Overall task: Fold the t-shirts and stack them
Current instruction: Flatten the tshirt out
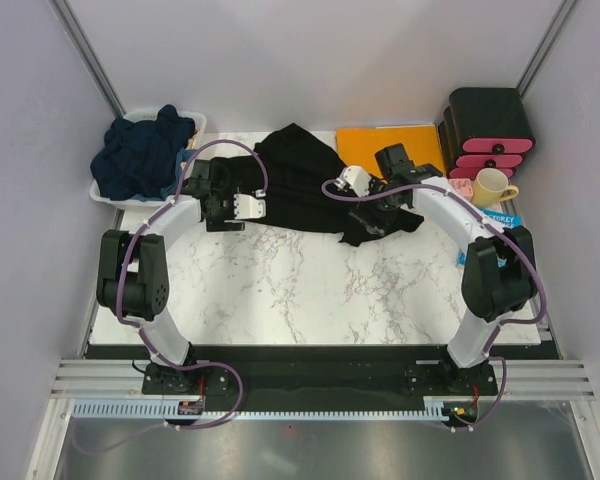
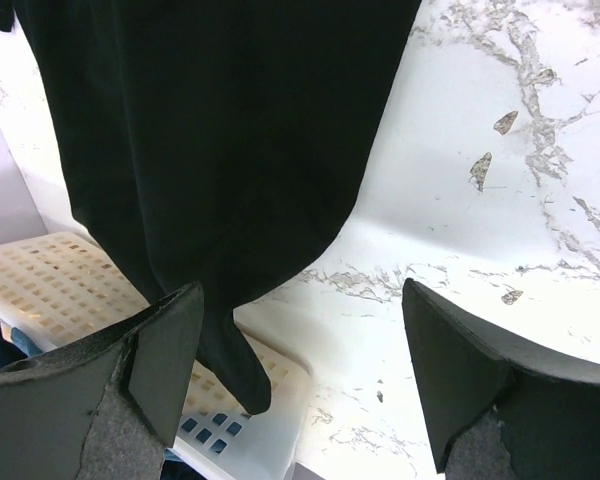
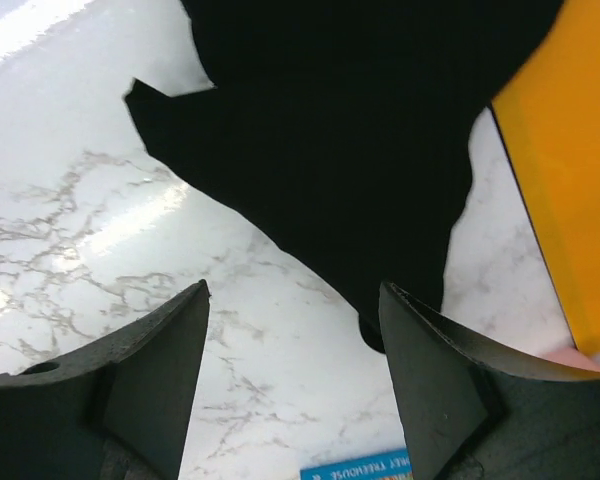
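A plain black t-shirt [image 1: 298,180] lies crumpled at the back middle of the marble table [image 1: 300,290]. My left gripper [image 1: 230,212] hovers at its left edge, and my right gripper [image 1: 372,208] is over its right end. In the left wrist view the open left gripper [image 2: 302,290] holds nothing; the black t-shirt [image 2: 220,130] lies ahead, one corner drooping onto the basket. Seen from the right wrist, the right gripper [image 3: 293,288] is open over bare marble, with the black t-shirt [image 3: 350,130] just beyond its fingers. Navy t-shirts [image 1: 145,155] are heaped in a white basket [image 1: 115,197] at back left.
An orange sheet [image 1: 390,148] lies flat behind the shirt's right end, also at the right wrist view's edge [image 3: 565,170]. A black and pink drawer unit [image 1: 490,130], a yellow mug [image 1: 492,187] and a blue book [image 1: 500,218] stand at back right. The white basket [image 2: 60,280] sits by my left fingers.
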{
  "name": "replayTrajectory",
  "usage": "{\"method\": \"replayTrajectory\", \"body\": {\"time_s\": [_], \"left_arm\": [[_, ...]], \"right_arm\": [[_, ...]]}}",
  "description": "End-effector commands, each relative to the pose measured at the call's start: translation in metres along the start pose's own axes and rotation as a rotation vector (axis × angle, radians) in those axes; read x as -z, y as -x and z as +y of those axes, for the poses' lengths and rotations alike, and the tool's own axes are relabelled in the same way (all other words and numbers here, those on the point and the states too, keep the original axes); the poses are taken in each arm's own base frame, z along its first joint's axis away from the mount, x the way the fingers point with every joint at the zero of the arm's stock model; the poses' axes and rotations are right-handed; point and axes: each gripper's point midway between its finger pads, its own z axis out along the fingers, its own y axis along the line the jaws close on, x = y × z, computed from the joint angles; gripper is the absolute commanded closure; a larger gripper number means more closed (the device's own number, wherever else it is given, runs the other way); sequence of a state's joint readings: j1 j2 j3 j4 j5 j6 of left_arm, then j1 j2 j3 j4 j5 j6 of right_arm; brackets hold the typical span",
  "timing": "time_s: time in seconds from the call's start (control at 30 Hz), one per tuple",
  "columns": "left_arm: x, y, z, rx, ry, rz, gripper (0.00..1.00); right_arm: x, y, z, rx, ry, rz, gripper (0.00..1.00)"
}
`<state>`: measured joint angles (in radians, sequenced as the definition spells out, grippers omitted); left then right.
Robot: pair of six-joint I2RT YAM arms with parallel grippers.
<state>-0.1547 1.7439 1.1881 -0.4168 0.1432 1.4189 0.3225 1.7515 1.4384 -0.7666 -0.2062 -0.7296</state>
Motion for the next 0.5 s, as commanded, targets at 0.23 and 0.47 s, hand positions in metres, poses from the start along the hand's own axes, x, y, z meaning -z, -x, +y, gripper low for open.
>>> {"method": "replayTrajectory", "body": {"time_s": [0.23,0.47], "left_arm": [[-0.004,0.007,0.004,0.067,0.015,-0.044,0.14],[0.001,0.006,0.006,0.061,0.027,-0.041,0.14]], "right_arm": [[-0.054,0.03,0.06,0.056,0.17,-0.028,0.25],[-0.072,0.039,0.071,0.071,0.175,-0.019,0.3]]}}
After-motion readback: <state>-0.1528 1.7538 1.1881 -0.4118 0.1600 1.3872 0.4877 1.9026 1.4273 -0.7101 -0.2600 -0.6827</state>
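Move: The small sleeve point on the black t-shirt's near edge is about 9 cm to the right hand's left, 5 cm back and 10 cm below. From that hand, the shirt's right end lies at table height, roughly 12 cm to its right and 1 cm back; the orange board's middle is some 16 cm ahead and 5 cm right. From the left hand, the same point is about 35 cm right, 4 cm back and 7 cm below. With its fingers staying open, the right hand sweeps about 7 cm left and at the same time sinks some 6 cm, easing back about 3 cm, to bring the fingertips down towards the sleeve point sticking out of the t-shirt's near edge. On the way the wrist turns roughly 10 degrees in all, a little counter-clockwise and with the fingers tipping closer to straight down, and the hand slows as it nears the cloth, with no touch to be seen yet. ##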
